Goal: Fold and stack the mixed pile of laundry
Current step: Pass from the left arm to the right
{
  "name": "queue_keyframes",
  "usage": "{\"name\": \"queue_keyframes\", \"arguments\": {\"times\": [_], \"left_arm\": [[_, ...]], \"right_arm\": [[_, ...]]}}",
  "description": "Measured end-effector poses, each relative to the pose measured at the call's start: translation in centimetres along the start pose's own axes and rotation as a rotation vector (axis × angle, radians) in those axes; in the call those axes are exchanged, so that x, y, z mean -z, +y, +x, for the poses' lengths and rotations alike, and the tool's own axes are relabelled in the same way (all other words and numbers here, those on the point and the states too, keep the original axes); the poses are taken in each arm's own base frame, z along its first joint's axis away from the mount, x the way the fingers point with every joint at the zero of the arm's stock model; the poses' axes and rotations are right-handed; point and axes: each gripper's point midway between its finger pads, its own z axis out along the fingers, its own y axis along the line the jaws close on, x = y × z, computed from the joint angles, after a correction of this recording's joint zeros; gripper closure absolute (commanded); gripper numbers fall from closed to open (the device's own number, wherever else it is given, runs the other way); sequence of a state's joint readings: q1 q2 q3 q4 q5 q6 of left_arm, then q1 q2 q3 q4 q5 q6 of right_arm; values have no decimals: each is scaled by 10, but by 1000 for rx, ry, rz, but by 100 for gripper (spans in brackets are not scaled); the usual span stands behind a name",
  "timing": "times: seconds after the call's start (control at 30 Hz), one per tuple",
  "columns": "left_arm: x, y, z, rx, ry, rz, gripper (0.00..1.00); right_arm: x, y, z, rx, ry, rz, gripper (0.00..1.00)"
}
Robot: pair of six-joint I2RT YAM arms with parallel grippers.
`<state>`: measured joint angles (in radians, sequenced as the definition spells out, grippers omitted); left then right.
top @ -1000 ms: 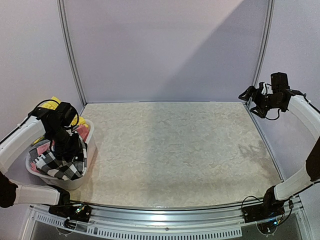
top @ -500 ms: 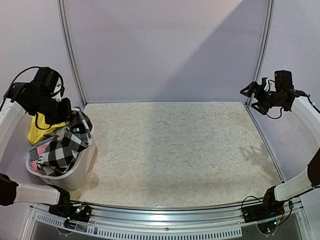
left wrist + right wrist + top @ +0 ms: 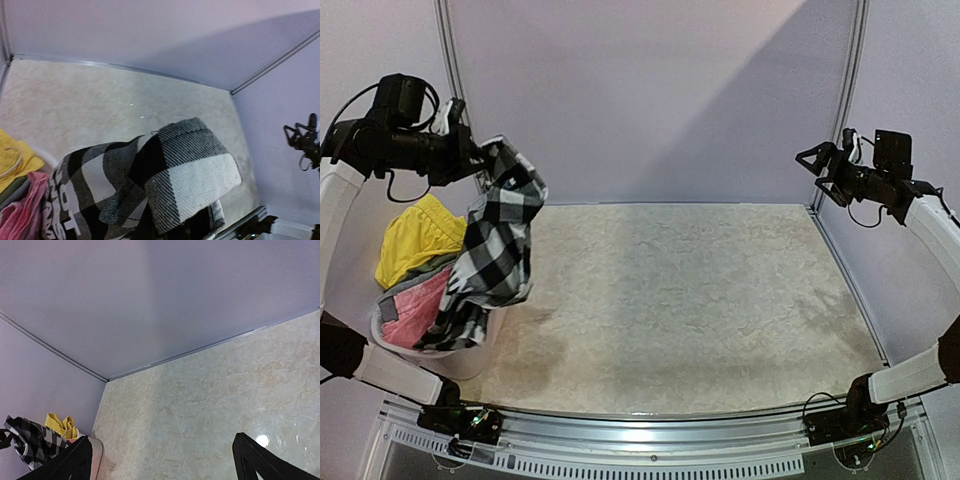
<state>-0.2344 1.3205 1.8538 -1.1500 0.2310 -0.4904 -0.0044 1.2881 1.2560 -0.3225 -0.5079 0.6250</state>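
The mixed laundry pile fills a white basket (image 3: 438, 360) at the table's left edge. My left gripper (image 3: 485, 155) is raised high above the basket and shut on the black-and-white checked shirt (image 3: 498, 250). The shirt hangs from the gripper, its lower end still in the basket. In the left wrist view the checked shirt (image 3: 190, 170) drapes over the fingers and hides them. A yellow garment (image 3: 415, 235), a pink one (image 3: 415, 310) and a grey strip (image 3: 405, 290) stay in the basket. My right gripper (image 3: 812, 165) hovers open and empty at the far right, its fingers (image 3: 67, 462) wide apart.
The marbled tabletop (image 3: 690, 300) spreads between both arms. Pale walls with metal posts (image 3: 455, 100) close in the back and sides. In the right wrist view the basket (image 3: 95, 450) and the checked shirt (image 3: 27, 440) show at the lower left.
My left gripper has risen from the basket, up and back, pulling the checked shirt out with it. This uncovered the yellow and pink garments. The right arm shifted slightly upward.
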Motion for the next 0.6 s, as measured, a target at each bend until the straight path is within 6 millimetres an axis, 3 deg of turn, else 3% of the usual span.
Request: {"name": "queue_keyframes", "arguments": {"times": [0.2, 0.37, 0.5, 0.6], "left_arm": [[-4, -71, -49, 17, -83, 331, 100], [1, -148, -83, 17, -131, 647, 100], [3, -207, -91, -7, -120, 847, 100], [-4, -233, -88, -8, -96, 930, 100]], "right_arm": [[-3, 43, -2, 80, -9, -121, 1], [3, 80, -15, 147, -51, -226, 1], [8, 109, -15, 193, -54, -331, 2], [10, 144, -2, 239, -6, -452, 2]]}}
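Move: The left hand already holds the plaid shirt by its end, the cloth's middle some 17 cm below and 2 cm back; the open right gripper is about 60 cm to its right, 6 cm ahead and 6 cm lower. From the left hand, the yellow cloth lies 16 cm left, 2 cm ahead, and the pink cloth 16 cm left, 11 cm back, both 30 cm down. From the right hand the shirt's middle is about 60 cm left, 8 cm back and 11 cm lower. Left hand swings the gripped shirt about 25 cm right and up; open right hand rises leftward towards it. ##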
